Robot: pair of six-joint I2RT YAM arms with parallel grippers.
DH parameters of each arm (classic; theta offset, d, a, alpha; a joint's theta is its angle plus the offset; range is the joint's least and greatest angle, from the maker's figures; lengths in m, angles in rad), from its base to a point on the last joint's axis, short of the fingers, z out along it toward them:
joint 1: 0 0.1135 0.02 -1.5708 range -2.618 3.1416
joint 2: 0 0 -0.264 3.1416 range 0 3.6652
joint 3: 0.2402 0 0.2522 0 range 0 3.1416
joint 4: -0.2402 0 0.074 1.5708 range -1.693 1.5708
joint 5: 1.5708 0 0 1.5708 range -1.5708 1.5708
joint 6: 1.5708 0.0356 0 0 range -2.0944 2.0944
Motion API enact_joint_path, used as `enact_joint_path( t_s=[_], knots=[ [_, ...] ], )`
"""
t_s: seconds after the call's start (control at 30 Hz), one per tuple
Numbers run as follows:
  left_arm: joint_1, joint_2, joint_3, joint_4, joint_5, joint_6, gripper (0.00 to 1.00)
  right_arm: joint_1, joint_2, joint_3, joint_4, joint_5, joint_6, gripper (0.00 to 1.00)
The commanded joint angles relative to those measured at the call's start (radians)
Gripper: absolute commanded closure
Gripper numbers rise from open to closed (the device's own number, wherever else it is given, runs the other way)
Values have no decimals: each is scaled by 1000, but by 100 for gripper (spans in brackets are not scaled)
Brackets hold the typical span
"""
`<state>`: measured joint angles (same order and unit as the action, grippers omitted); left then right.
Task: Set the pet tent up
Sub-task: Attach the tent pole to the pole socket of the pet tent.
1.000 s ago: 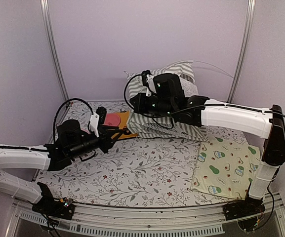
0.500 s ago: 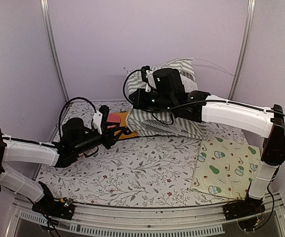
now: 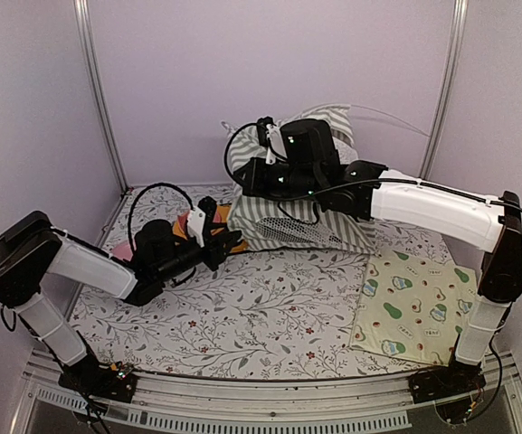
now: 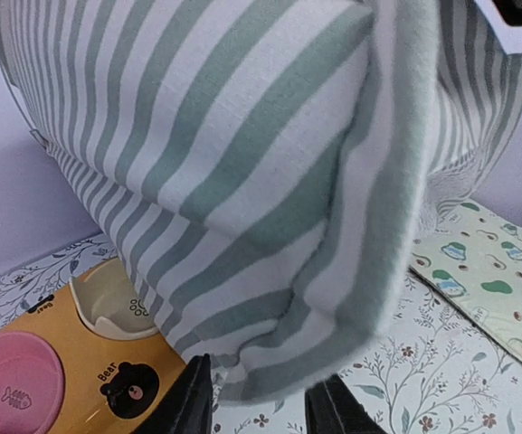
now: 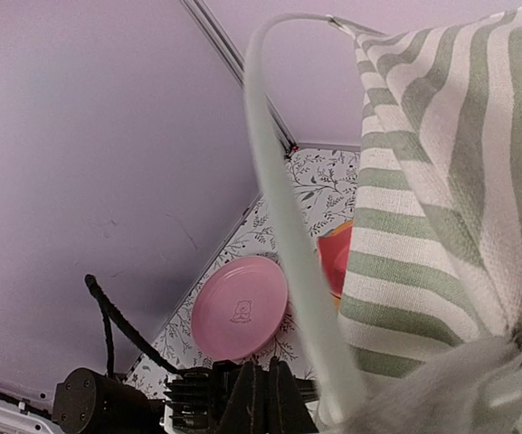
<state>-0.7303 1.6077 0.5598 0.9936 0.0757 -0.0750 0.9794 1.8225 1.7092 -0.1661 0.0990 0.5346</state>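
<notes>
The pet tent (image 3: pixel 319 221), green and white striped with a mesh window (image 3: pixel 285 237), sits at the back of the table, its left side raised. A thin white pole (image 5: pixel 283 208) arcs out of the fabric (image 5: pixel 441 181). My right gripper (image 3: pixel 247 178) is up at the tent's top left. In the right wrist view it (image 5: pixel 262 384) is shut, nothing showing between its tips, with the pole and cloth pressed against its right side. My left gripper (image 3: pixel 233 239) is open at the tent's lower left corner (image 4: pixel 270 362), which hangs just above its fingertips (image 4: pixel 193 398).
An orange double pet bowl (image 4: pixel 71 371) lies left of the tent, partly under it. A pink plate (image 5: pixel 240 307) rests near the left wall. The avocado-print mat (image 3: pixel 414 307) lies at the right. Walls close in behind and at both sides.
My left arm has reached forward and right to the tent's lower corner and its jaws have widened. The right arm has lifted the tent's left side slightly.
</notes>
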Motion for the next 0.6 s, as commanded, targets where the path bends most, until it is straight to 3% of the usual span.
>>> enact_joint_path(
  t_s=[0.0,0.1,0.23,0.57],
  knots=[
    [14,49,48,73,-20,45,65,-2,-34,41,23,-20,-23,100],
    [14,64,63,78,2,54,73,-1,-39,46,20,-22,-16,100],
    [5,27,51,60,8,66,100,-6,-41,46,17,3,-22,100],
    [-73,-246,-28,-194,0,75,100,-38,8,-2,31,76,-62,100]
  ],
)
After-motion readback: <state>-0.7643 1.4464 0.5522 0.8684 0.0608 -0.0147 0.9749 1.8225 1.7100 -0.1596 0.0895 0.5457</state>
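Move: The lower end of the tent's striped sleeve hangs nearly between the left hand's open fingers, about 2 cm ahead and 1 cm to the right, level with them. The mesh panel is roughly 4 cm ahead, 11 cm right and 4 cm lower; the bear feeder stands some 20 cm ahead, 2 cm left and 16 cm below. From the right hand, the sleeve end is about 2 cm ahead, 1 cm right and 15 cm below. Forward and slightly right by about 1 cm, the left hand eases onto the tent's sleeve end and its part-open fingers shut fully, pinching the cloth. Then it reverses, lifting the pinched end up and back by some 3 cm each way, fingers still closed. The right hand stays put above, keeping its shut grip on the pole. ##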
